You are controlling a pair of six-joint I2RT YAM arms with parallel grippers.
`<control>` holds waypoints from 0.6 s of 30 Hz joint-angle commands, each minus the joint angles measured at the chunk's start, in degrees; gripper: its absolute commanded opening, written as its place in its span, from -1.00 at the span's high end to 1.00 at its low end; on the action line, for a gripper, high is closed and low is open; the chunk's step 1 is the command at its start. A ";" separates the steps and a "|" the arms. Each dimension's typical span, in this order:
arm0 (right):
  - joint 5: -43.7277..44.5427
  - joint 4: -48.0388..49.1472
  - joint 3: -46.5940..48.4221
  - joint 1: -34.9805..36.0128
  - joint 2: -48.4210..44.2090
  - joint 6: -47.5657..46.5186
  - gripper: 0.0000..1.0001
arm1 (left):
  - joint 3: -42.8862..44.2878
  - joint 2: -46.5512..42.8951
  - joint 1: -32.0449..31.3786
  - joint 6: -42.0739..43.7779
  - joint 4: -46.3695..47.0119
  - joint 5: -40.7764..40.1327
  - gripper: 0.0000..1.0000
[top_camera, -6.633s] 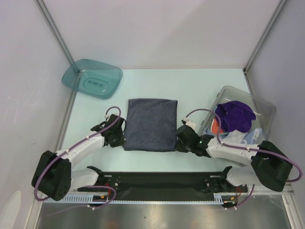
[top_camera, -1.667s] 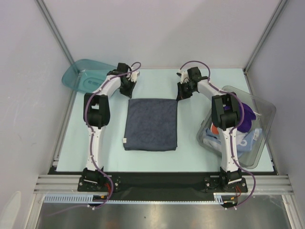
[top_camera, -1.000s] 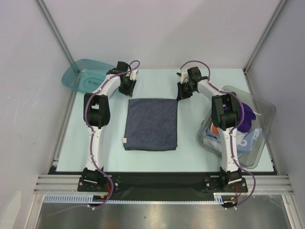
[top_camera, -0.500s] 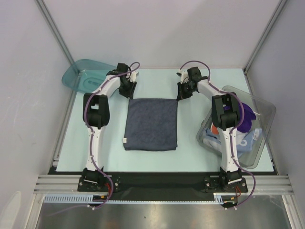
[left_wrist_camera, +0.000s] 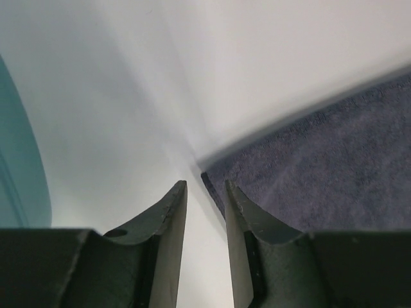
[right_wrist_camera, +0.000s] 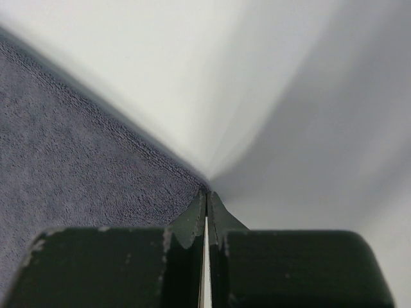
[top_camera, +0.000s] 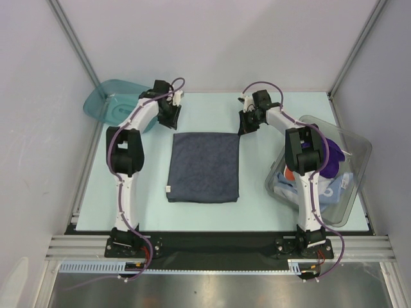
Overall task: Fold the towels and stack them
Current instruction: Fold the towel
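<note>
A dark grey-blue towel (top_camera: 204, 167) lies flat and folded mid-table. My left gripper (top_camera: 171, 124) is open at its far left corner. In the left wrist view that corner of the towel (left_wrist_camera: 321, 173) sits just ahead of the left gripper (left_wrist_camera: 204, 187), between the narrow-set tips and untouched. My right gripper (top_camera: 242, 128) is at the far right corner. In the right wrist view the towel (right_wrist_camera: 77, 147) ends at the right gripper (right_wrist_camera: 207, 194), whose tips are pressed together on the corner's tip. A deep purple towel (top_camera: 334, 157) and a light-blue one (top_camera: 334, 190) lie in the bin.
A clear plastic bin (top_camera: 350, 212) stands at the right, behind the right arm's upright links. A teal plastic tray (top_camera: 103, 102) sits at the far left corner, close to the left wrist, and its edge (left_wrist_camera: 19, 160) shows in the left wrist view. Walls enclose the table.
The left arm has swung its elbow a little to the left, and its jaws have opened slightly at the towel's corner. The right arm has moved to the towel's far right corner, and the towel has not moved.
</note>
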 commanded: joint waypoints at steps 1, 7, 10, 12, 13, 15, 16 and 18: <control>2.21 -0.33 2.28 0.15 0.18 -1.69 1.00 | -2.01 -5.04 -0.31 -0.23 -0.79 0.91 0.35; 2.30 -0.33 2.01 0.15 0.09 -1.69 1.00 | -4.91 -2.77 -0.75 -1.54 0.71 4.17 0.63; 2.56 -0.15 2.10 0.15 0.17 -1.78 1.00 | -4.92 -0.40 -1.01 -2.34 1.15 2.77 0.69; 2.65 -0.15 2.28 0.06 0.35 -1.96 1.00 | -4.74 0.58 -1.10 -2.34 1.15 0.22 0.70; 2.74 -0.07 2.45 0.15 0.44 -2.04 1.00 | -4.74 0.93 -1.10 -2.51 1.41 -0.66 0.70; 3.17 -0.33 2.80 0.06 0.79 -2.57 1.00 | -3.25 2.60 -1.10 -3.21 1.33 -2.59 0.69; 3.44 -0.50 3.24 0.06 1.14 -2.75 1.00 | -1.59 3.30 -1.10 -3.39 0.80 -2.86 0.68; 4.22 -0.33 3.68 0.15 1.41 -3.36 1.00 | -0.52 4.62 -1.10 -3.74 0.27 -4.43 0.67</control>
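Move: The towel's far left corner lies about 2 cm back from my left hand, straight in line sideways and some 3 cm below. The towel's far right corner is 24 cm to the right of my left hand and 2 cm back, and the teal bin's middle is some 18 cm to its left and 10 cm ahead. From my right hand, still shut on the far right corner, the far left corner is about 24 cm to the left, level with it. My left hand rises barely a centimetre while easing back about 2 cm over the towel's far left corner, then sinks some 4 cm onto it, the fingers narrowing by more than half on the way and their tips swinging back about 5 degrees. The tips come down around the corner, not yet shut. My right hand holds still and keeps its pinch on the far right corner. ##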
